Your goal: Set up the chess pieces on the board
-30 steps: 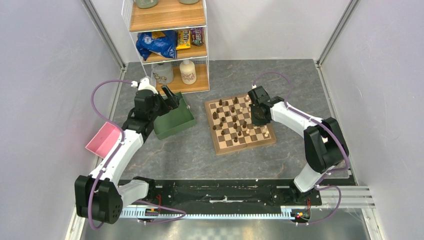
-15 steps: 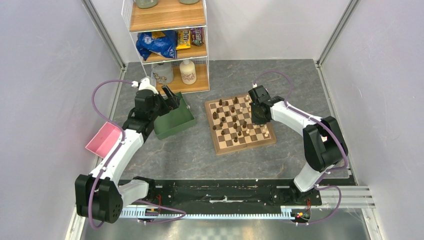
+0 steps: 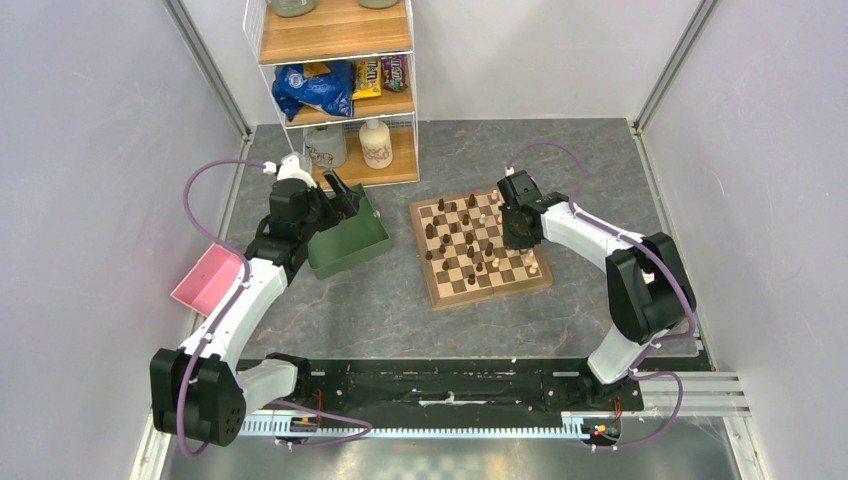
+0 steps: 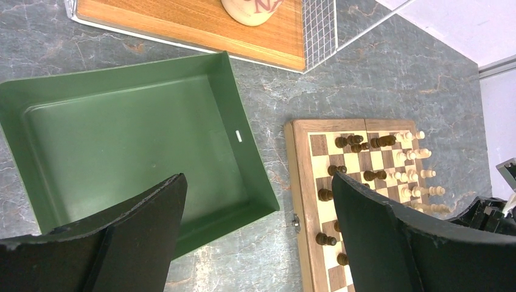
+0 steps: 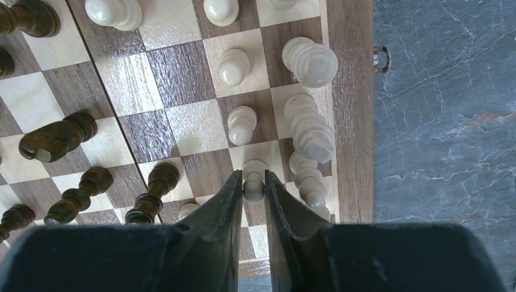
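The board (image 3: pixel 441 294) lies right of centre with dark and cream chess pieces (image 3: pixel 470 238) scattered over it. My right gripper (image 3: pixel 518 234) hovers over its far right part. In the right wrist view its jaws (image 5: pixel 252 174) sit close against the head of a cream pawn (image 5: pixel 254 190) standing upright on a square by the board's edge (image 5: pixel 348 121). Taller cream pieces (image 5: pixel 311 131) stand just right of it, and dark pieces (image 5: pixel 58 137) lie to the left. My left gripper (image 4: pixel 258 182) is wide open and holds nothing, above the green tray (image 4: pixel 122 134).
The green tray (image 3: pixel 346 246) sits left of the board, and a pink tray (image 3: pixel 208 280) lies further left. A wire shelf (image 3: pixel 340 90) with snack bags and a jar (image 3: pixel 376 143) stands at the back. Bare stone table (image 3: pixel 380 300) lies in front.
My right gripper has shifted very slightly toward the far side of the board. The left arm has stayed still.
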`<state>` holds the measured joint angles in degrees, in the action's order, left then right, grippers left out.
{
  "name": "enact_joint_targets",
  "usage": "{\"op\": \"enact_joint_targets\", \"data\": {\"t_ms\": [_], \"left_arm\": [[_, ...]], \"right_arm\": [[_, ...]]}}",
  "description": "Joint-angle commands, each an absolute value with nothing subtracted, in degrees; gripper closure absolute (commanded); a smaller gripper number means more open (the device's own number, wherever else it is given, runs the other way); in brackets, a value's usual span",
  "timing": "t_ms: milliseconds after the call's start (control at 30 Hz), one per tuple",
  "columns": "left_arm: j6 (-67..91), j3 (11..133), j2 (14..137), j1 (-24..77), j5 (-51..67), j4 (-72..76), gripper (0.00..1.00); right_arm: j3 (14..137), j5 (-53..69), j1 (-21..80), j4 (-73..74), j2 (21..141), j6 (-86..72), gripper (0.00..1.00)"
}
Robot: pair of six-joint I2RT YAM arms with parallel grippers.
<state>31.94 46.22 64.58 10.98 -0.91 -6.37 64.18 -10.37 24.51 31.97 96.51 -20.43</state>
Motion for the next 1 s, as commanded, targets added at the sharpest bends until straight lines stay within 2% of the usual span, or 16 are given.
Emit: {"op": "enact_joint_targets", "data": {"t_ms": [0, 200, 333, 600, 967], "left_arm": [[33.4, 46.41, 64.75, 10.72, -0.18, -3.76, 0.04], [33.49, 46.17, 64.73, 10.72, -0.18, -3.61, 0.04], [33.52, 45.98, 64.8, 10.72, -0.18, -3.42, 0.04], [33.71, 45.63, 65.2, 10.72, -0.18, -2.9, 0.04], [33.49, 45.48, 64.24, 10.63, -0.18, -3.15, 0.04]], "right_arm": [[66.17, -9.51, 24.23, 31.77, 95.01, -20.13, 0.71], [66.95, -8.53, 24.29, 31.99, 92.95, -20.02, 0.59], [67.85, -7.42, 24.34, 32.94, 91.38, -19.88, 0.54], [71.06, -4.79, 24.39, 33.51, 89.7, -20.07, 0.52], [83.98, -2.46, 25.1, 35.03, 103.18, -20.22, 0.54]]}}
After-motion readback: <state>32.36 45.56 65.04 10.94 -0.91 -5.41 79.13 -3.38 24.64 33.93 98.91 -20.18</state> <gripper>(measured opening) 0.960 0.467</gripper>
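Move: The right hand is still around the white pawn it has stood in the pawn line. Its next one, the stray white pawn, lies about 7 cm ahead and 7 cm left, roughly 1 cm lower. A lined-up white pawn stands some 5 cm right of that and 1 cm farther out. Nearer, a dark piece is 5 cm left and 1 cm back of the hand. From the left hand the stray pawn is about 3 cm ahead, 25 cm right, 15 cm below. The right hand lets go of the white pawn between its fingertips, opening to about half, and lifts off slowly at first, then climbs some 7 cm. As it rises it swings forward and left, about 5 cm each way and fastest at the end, towards the stray white pawn, just starting to sink, with the hand rolled and tipped up by roughly 10 degrees. ##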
